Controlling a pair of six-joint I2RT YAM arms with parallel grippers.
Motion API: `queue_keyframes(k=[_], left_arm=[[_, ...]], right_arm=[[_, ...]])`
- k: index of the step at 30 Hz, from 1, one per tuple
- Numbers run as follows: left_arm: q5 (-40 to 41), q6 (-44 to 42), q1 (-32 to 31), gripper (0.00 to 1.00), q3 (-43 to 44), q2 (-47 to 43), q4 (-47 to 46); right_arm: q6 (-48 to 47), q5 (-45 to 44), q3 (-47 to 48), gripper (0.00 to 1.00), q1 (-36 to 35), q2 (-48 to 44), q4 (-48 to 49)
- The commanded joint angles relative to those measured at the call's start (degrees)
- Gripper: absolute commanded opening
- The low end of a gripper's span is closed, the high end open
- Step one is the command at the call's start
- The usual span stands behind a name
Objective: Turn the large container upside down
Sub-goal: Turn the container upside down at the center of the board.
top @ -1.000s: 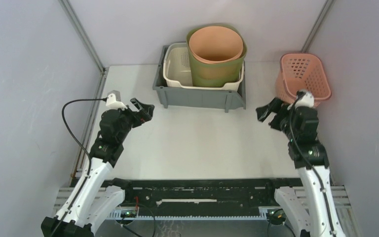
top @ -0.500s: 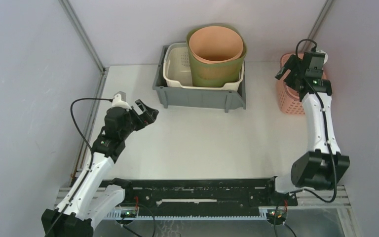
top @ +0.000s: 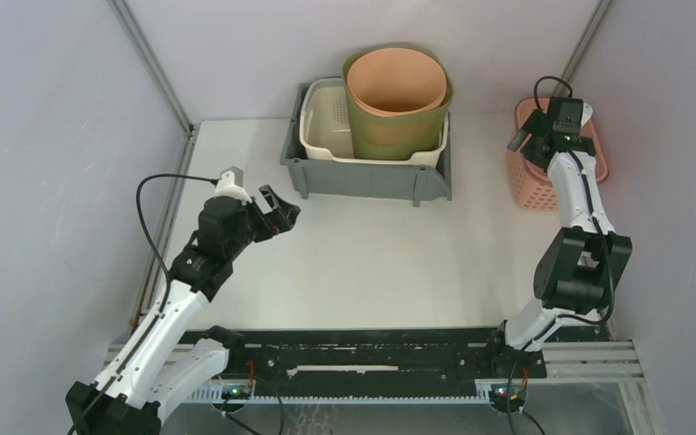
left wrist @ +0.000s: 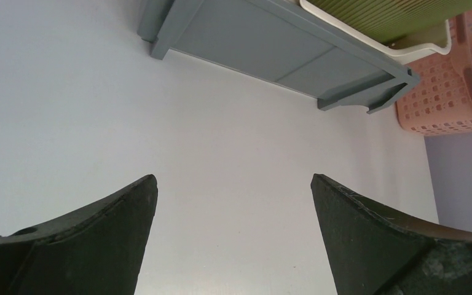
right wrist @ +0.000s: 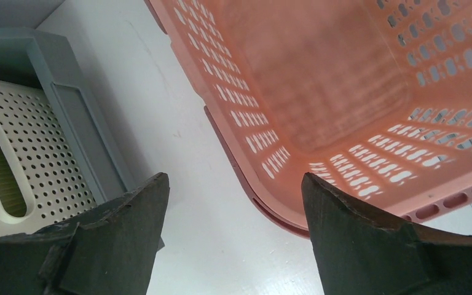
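A pink perforated basket (top: pixel 530 186) stands upright at the back right, open side up. My right gripper (top: pixel 518 143) hangs over its left rim, open. In the right wrist view the rim (right wrist: pixel 270 209) runs between the fingers of the right gripper (right wrist: pixel 235 178), close to the right one, with nothing gripped. The biggest container, a grey bin (top: pixel 362 177), sits upright at the back centre. My left gripper (top: pixel 285 213) is open over bare table in front of the bin's left corner. The left wrist view shows the left gripper (left wrist: pixel 233 178) holding nothing.
Inside the grey bin (right wrist: pixel 80 123) stand a white perforated basket (top: pixel 326 118) and a tall green bucket with an orange liner (top: pixel 394 91). Grey walls close in the table on the left, back and right. The pink basket (left wrist: pixel 442 104) nearly touches the right wall.
My right arm has swung from the table's right middle down and back to the pink basket's left rim, its jaws narrowing slightly. The left gripper has edged a little right.
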State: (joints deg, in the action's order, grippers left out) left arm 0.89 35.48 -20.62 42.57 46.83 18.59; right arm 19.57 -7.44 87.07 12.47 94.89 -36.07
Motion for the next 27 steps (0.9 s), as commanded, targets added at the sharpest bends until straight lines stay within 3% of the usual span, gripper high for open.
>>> queue_keyframes(k=[1,10,21,24,27], left_arm=[[1.59,-2.07,-0.29,1.0,3.37,-0.91,0.08],[1.58,-2.72,-0.27,1.0,2.88,-2.01,0.92],[-0.21,-3.17,-0.29,1.0,3.23,-1.49,1.42],[-0.1,-3.37,-0.31,1.0,3.41,-1.93,2.06],[-0.29,-3.32,-0.31,1.0,3.15,-2.41,2.34]], right_arm=[[-0.89,0.53,-1.19,0.86,-0.28,0.8,5.02],[-0.4,0.76,-2.71,0.77,-1.87,6.34,5.66],[0.4,2.85,-2.43,0.24,-2.79,7.04,1.96],[0.3,2.82,-3.53,0.0,-3.94,5.21,0.63],[0.07,2.61,-6.32,0.0,-5.25,1.37,0.46]])
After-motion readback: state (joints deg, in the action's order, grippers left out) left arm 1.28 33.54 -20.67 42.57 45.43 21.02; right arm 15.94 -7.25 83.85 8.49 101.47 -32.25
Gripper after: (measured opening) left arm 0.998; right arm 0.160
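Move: The large container, the pink basket, has its middle about 7 cm ahead of the right hand, 8 cm to its right and 13 cm below it, so its left rim is close under the open fingers. The grey crate is centred some 42 cm to this hand's left, 8 cm ahead and 11 cm below; the green bin standing in it is about 34 cm left, 8 cm ahead and 3 cm below. From the left hand, the large container lies roughly 67 cm right, 22 cm ahead and 14 cm below. The large container's left rim is taken by the right hand, which sinks about 7 cm onto it while easing 2 cm forward, its fingers tipping slightly further down. The fingers close from almost wide open and pinch the rim with one finger inside and one outside; the hand shifts nearly 3 cm left overall and starts to rise slightly at the end. ##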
